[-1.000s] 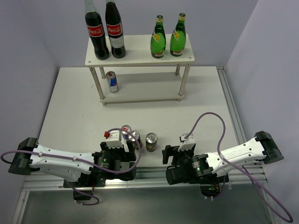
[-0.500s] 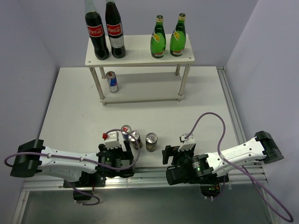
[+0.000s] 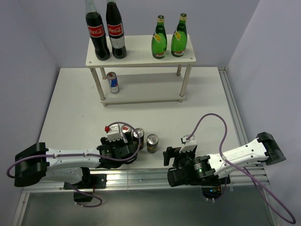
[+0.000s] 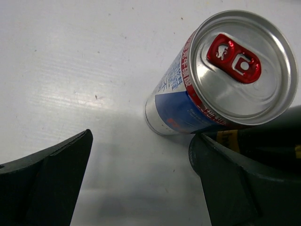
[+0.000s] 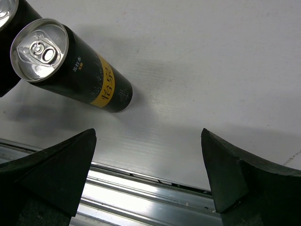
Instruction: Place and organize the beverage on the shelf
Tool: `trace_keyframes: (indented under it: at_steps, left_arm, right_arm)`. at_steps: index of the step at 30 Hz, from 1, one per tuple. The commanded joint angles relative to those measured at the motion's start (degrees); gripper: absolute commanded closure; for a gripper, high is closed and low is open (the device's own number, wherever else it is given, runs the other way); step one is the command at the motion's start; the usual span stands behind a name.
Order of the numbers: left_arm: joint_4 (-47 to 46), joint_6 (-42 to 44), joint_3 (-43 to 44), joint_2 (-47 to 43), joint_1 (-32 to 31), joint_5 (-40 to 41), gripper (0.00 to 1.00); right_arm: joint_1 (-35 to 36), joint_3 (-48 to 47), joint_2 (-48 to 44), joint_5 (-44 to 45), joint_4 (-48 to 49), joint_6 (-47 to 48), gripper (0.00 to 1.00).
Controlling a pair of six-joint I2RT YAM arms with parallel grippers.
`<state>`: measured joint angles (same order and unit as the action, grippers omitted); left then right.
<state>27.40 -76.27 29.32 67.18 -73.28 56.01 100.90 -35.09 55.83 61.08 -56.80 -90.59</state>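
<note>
The white two-tier shelf (image 3: 141, 60) stands at the back. Two green bottles (image 3: 159, 38) stand on its top board at the right, and one blue-and-silver can (image 3: 112, 82) on the lower board. On the table near me stand a second blue-and-silver can (image 3: 126, 130) (image 4: 221, 80) and two dark gold-banded cans (image 3: 137, 137) (image 3: 152, 143) (image 5: 70, 68). My left gripper (image 3: 128, 147) (image 4: 141, 188) is open and empty, just short of the blue-and-silver can, its right finger (image 4: 235, 188) beside a dark can (image 4: 268, 143). My right gripper (image 3: 169, 157) (image 5: 148, 179) is open and empty, right of the cans.
Two tall cola bottles (image 3: 106, 30) with red labels stand on the shelf's top board at the left. A metal rail (image 5: 141, 197) runs along the table's near edge under my right gripper. Grey walls close in the left, back and right sides.
My left gripper has moved forward and a little right, closer to the blue-and-silver can. The right arm has not moved, but the middle can, a dark one, has been pushed a little to the right and back.
</note>
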Motion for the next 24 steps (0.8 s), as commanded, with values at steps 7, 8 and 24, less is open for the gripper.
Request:
trace_keyframes:
  at_steps: [7,8,24]
  left_arm:
    - [-19.82,15.09,-1.37,3.39,6.21,-3.18,0.04]
    - [-20.71,16.14,-1.20,4.88,6.82,-3.45,0.04]
    - [-38.03,26.78,0.65,14.73,13.68,-6.44,0.05]
  right_arm:
    - [0.44,0.29,0.24,2.99,-0.42,-1.52,0.01]
    - [0.44,0.20,0.33,2.91,-0.42,-1.70,0.01]
    - [0.52,-0.68,2.44,3.26,-0.60,-1.52,0.01]
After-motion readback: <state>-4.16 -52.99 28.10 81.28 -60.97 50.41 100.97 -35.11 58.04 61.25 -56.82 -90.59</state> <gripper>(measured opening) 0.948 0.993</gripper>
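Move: Some 7 cm ahead of the open left hand and 4 cm to its right, at about its height, stands the blue-and-silver can with the red tab. A dark can stands about 6 cm to the right of that can and 2 cm nearer; a second dark can is roughly 12 cm right of it and 5 cm nearer. From the right hand the red-tabbed can lies about 14 cm ahead, 22 cm left and 5 cm lower. Reaching forward about 6 cm with fingers still wide open, the left hand at first goes straight, then also veers some 2 cm right and sinks about as much, bringing its fingers around the red-tabbed can. Its right finger passes between that can and the nearer dark can, pushing the dark one aside; the wrist barely turns. ##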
